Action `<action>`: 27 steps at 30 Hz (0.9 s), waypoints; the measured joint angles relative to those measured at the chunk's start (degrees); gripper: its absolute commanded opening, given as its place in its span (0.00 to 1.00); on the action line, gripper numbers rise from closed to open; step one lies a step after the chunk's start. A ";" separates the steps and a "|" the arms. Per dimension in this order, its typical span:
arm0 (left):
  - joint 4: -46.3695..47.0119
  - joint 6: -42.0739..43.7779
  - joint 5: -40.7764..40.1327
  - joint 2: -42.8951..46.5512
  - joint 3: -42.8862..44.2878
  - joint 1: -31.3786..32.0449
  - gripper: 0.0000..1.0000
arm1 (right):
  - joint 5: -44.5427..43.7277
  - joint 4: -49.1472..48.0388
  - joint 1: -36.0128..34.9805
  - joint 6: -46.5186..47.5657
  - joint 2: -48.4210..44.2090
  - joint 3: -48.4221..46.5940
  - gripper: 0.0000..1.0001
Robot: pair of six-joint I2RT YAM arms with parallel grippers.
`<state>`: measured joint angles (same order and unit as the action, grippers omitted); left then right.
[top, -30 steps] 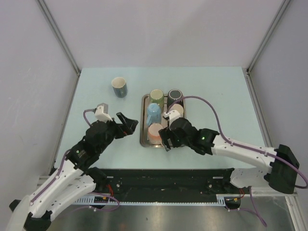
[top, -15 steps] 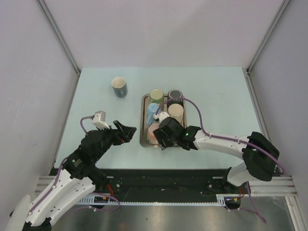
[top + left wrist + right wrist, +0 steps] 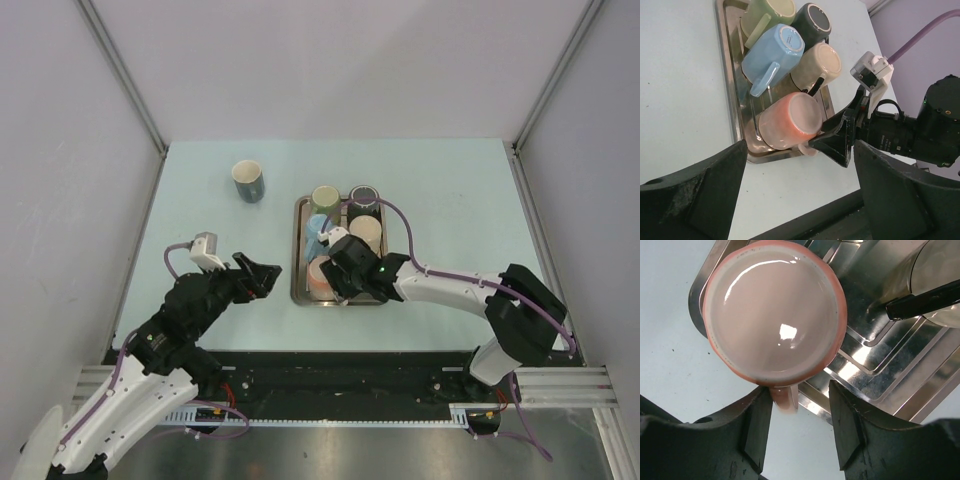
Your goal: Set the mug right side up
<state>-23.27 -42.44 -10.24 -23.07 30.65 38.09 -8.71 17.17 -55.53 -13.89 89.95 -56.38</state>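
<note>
A salmon-pink mug [image 3: 322, 275] stands upside down in the near-left corner of the steel tray [image 3: 297, 250], base up [image 3: 775, 315]. Its handle [image 3: 785, 397] points over the tray's near rim. My right gripper [image 3: 801, 400] straddles that handle with its jaws partly closed. The left finger [image 3: 757, 425] touches the handle, and the right finger [image 3: 845, 425] stands apart from it. In the top view the right gripper [image 3: 338, 280] sits at the mug's near-right side. Left of the tray my left gripper [image 3: 262, 275] hovers wide open and empty, facing the mug [image 3: 790, 125].
The tray also holds a light-blue mug [image 3: 318, 232] upside down, a green mug [image 3: 325, 198], a dark mug [image 3: 363, 196] and a cream mug [image 3: 366, 232]. A dark-rimmed mug [image 3: 248, 180] stands upright on the table at the back left.
My right arm has reached in toward the pink mug and its jaws have narrowed around the handle. The left arm has drawn back a little toward the near left.
</note>
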 measured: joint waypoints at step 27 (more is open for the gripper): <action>0.02 0.00 1.42 0.07 -1.14 0.00 0.87 | 1.97 -0.42 0.11 1.16 2.69 -1.42 0.00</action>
<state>-23.24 -42.44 -8.82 -23.00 29.52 38.09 -6.74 16.75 -55.42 -12.73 92.64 -57.80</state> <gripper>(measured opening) 0.876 0.221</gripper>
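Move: Just ahead of the right fingertips sits the upturned orange mug, its middle about 4 cm farther out, 4 cm to the left and a centimetre lower; its handle is already between the open fingers, roughly 1 cm ahead, left and down. The blue mug stands some 14 cm ahead and 5 cm left of the hand, the cream mug about 13 cm ahead and 5 cm right. From the left hand the orange mug lies around 8 cm ahead, 12 cm right and 15 cm down. Sinking about 1 cm and shifting roughly as far to the left, the right hand settles around the orange mug's handle, then stays nearly in place while its half-open fingers close and pinch the handle from both sides. The wrist hardly turns. ##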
